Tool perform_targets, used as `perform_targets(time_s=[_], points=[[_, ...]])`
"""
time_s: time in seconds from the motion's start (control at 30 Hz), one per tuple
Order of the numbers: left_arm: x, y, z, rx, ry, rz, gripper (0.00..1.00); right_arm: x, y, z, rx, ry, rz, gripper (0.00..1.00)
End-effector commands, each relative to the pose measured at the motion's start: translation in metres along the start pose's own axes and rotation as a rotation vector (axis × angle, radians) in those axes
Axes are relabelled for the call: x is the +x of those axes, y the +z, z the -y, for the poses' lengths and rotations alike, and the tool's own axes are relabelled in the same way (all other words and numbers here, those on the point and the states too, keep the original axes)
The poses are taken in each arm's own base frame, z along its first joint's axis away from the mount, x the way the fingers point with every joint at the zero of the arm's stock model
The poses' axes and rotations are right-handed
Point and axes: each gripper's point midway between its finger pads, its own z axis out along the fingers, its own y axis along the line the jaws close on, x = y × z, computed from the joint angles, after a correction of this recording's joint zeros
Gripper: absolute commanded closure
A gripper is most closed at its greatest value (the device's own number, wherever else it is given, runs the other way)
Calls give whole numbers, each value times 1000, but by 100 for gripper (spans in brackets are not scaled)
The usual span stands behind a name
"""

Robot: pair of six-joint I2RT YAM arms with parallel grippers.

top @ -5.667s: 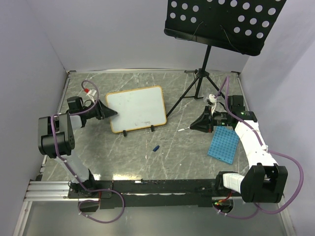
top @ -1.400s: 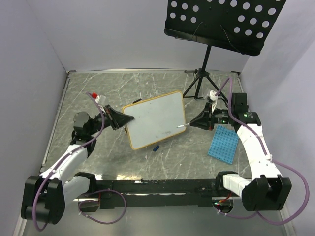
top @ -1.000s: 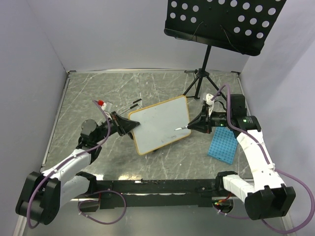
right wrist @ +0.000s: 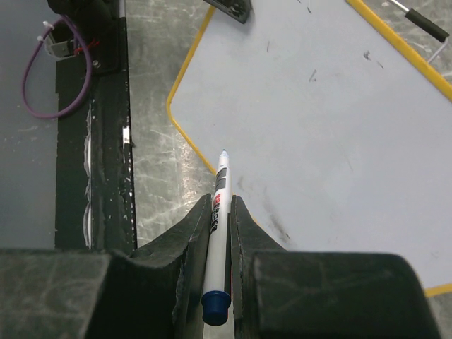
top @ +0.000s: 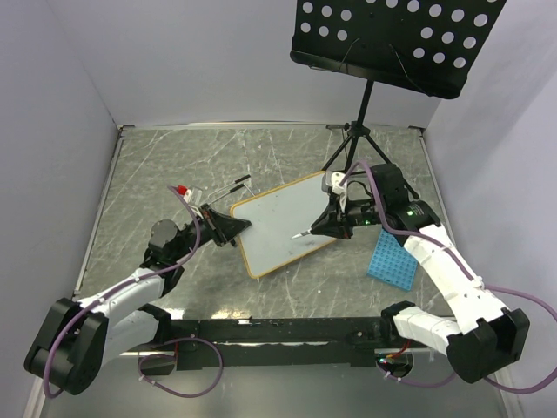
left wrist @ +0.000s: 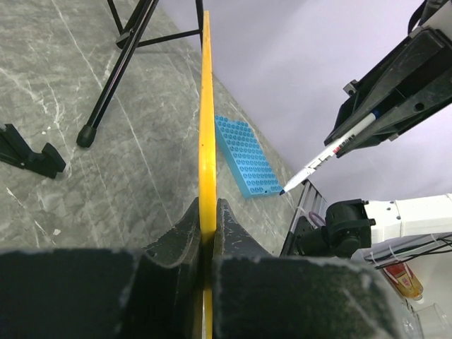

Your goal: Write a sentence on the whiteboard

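Note:
The whiteboard (top: 280,218), glossy white with a yellow-orange frame, is lifted off the table and tilted. My left gripper (top: 233,228) is shut on its left edge. In the left wrist view the board (left wrist: 206,106) shows edge on between the closed jaws of the left gripper (left wrist: 206,206). My right gripper (top: 329,226) is shut on a white marker (right wrist: 217,226) with a blue end. The marker's tip (right wrist: 224,152) hangs over the board's face (right wrist: 318,127) near its edge; contact cannot be told. The sentence is not yet written: the face carries only faint grey smudges.
A blue grid tray (top: 394,258) lies on the table right of the board. The black perforated music stand (top: 396,39) rises at the back right, its tripod legs (top: 344,152) spread just behind the board. Grey walls close in both sides.
My left gripper has carried the whiteboard from the back left toward the middle and turned it. In the last second my right gripper brought the marker left, from the board's right edge to over its face.

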Motion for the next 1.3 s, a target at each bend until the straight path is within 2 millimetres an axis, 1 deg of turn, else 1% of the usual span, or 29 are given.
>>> perform_targets(time_s=[0.0,0.33,0.6,0.77,0.8,0.97,1.13,1.27], points=[[-30,6,30,106,60,107,99,-22,2,6,24,-85,16,100],[-29,7,30,98,59,103,99,-30,17,8,26,-109,-1,100],[-28,8,25,81,55,110,99,-36,26,6,22,-144,-20,100],[-28,10,23,76,50,105,99,-37,35,2,7,-173,-43,100],[-28,10,23,77,51,106,99,-42,36,1,4,-187,-41,100],[-28,11,23,73,50,105,99,-44,44,-6,-19,-213,-57,100],[-26,10,20,61,50,104,99,-44,47,-7,-14,-231,-70,100],[-26,11,20,66,43,102,99,-48,49,-6,-5,-247,-72,100]])
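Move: The right hand, already holding the uncapped marker, has the whiteboard's middle about 7 cm to its left, 3 cm ahead and some 6 cm below. The left gripper pinches the board's left edge, roughly 17 cm left of the right hand and 2 cm ahead. From the left hand, the board's middle is about 11 cm right, 1 cm ahead and level; the board stand lies some 14 cm ahead, 3 cm left and 18 cm below. Right hand carries the marker about 6 cm left above the board towards the left gripper, which keeps its pinch. ##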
